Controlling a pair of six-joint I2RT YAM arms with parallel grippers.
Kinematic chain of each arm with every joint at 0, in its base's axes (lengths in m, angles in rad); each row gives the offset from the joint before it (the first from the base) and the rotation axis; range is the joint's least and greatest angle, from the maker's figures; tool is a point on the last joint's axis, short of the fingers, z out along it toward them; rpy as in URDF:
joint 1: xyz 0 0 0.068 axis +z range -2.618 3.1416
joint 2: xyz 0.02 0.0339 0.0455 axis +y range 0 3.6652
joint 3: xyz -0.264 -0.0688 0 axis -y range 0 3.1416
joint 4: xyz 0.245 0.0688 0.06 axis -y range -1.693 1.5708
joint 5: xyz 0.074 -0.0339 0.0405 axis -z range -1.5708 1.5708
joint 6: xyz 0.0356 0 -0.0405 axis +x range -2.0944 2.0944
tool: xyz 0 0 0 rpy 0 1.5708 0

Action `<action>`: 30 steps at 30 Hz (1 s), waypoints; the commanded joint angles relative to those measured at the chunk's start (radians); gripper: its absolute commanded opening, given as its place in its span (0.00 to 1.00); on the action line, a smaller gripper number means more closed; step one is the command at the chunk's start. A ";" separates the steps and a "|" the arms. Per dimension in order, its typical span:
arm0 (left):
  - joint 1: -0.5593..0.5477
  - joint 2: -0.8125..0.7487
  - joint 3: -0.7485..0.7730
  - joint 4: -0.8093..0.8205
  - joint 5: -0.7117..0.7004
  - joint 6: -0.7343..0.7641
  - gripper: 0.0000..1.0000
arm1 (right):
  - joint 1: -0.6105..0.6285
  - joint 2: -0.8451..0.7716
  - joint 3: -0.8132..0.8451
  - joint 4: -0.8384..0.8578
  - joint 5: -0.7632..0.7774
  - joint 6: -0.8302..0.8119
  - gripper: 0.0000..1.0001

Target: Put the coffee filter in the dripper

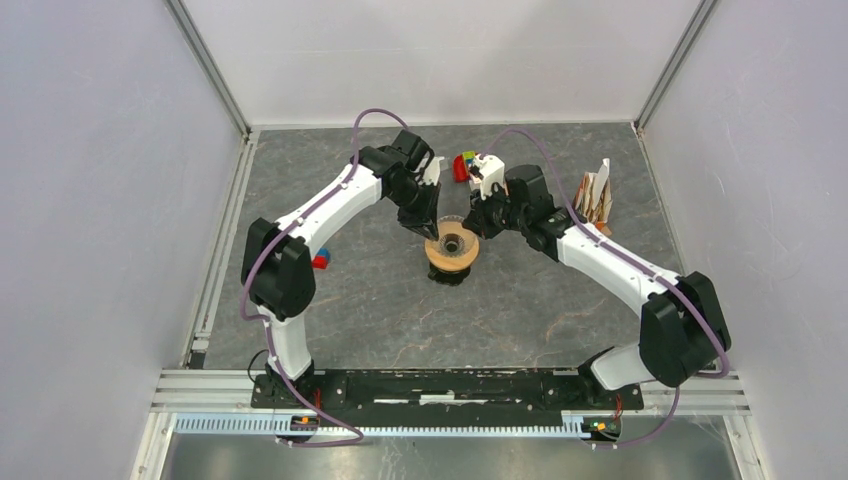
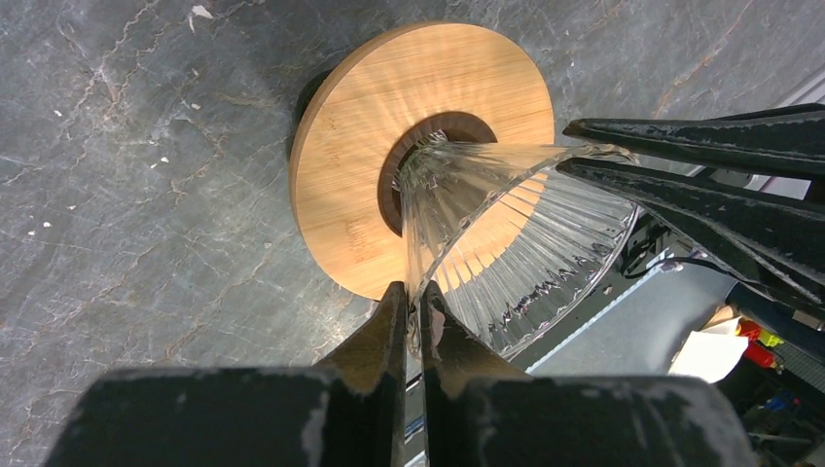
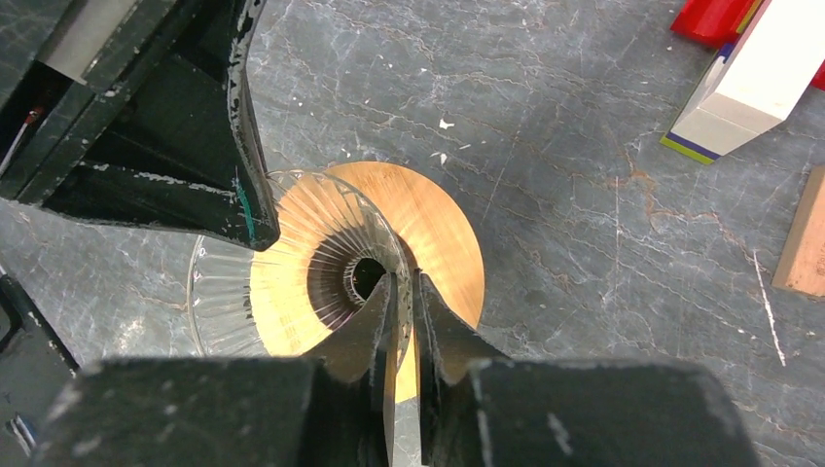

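Note:
The dripper (image 1: pixel 452 250), a clear ribbed glass funnel in a tan wooden ring on a black base, stands mid-table. My left gripper (image 1: pixel 431 231) pinches its glass rim from the back left. In the left wrist view the thin glass wall sits between the nearly closed fingers of that gripper (image 2: pixel 412 289), above the wooden ring (image 2: pixel 379 126). My right gripper (image 1: pixel 473 227) pinches the opposite rim. Its wrist view shows the rim between the right gripper's (image 3: pixel 402 278) fingers, over the ring (image 3: pixel 443 229). The coffee filter (image 1: pixel 603 180), white and fan-shaped, stands upright at the back right.
Red and coloured toy blocks (image 1: pixel 463 165) and a white rectangular block (image 1: pixel 489 172) lie just behind the right gripper; the white block (image 3: pixel 749 88) also shows in the right wrist view. A small red-and-blue block (image 1: pixel 321 261) sits by the left arm. Walls enclose the table on three sides.

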 commanded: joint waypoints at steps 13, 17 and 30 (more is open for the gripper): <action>-0.058 0.016 0.039 0.018 0.032 0.052 0.28 | 0.010 0.062 0.064 -0.146 0.014 -0.059 0.24; -0.056 0.005 0.048 0.011 0.019 0.058 0.32 | 0.007 0.066 0.100 -0.164 0.008 -0.061 0.28; -0.016 -0.029 0.050 0.009 0.031 0.057 0.49 | -0.007 0.073 0.191 -0.206 0.011 -0.072 0.39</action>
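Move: Pinched at its rim from both sides, the clear dripper stands with its tip in the wooden ring; the dripper's middle is about 4 cm right of the left hand and 3 cm below, and some 6 cm left of the right hand. The ring lies about 6 cm below both hands, 1 cm ahead, under the dripper; the pot is beneath the ring, roughly 11 cm below. Toy blocks lie about 20 cm ahead of the right hand, 14 cm down. Letting go of the dripper's rim from both sides, the two grippers open their fingers, left to nearly half and right to about 40%. The left hand slides some 2 cm right and 1.5 cm back, sinking slightly, then eases partly back; the right hand dips about 3 cm and draws back a little, tilting a few degrees, then rises most of the way again. ##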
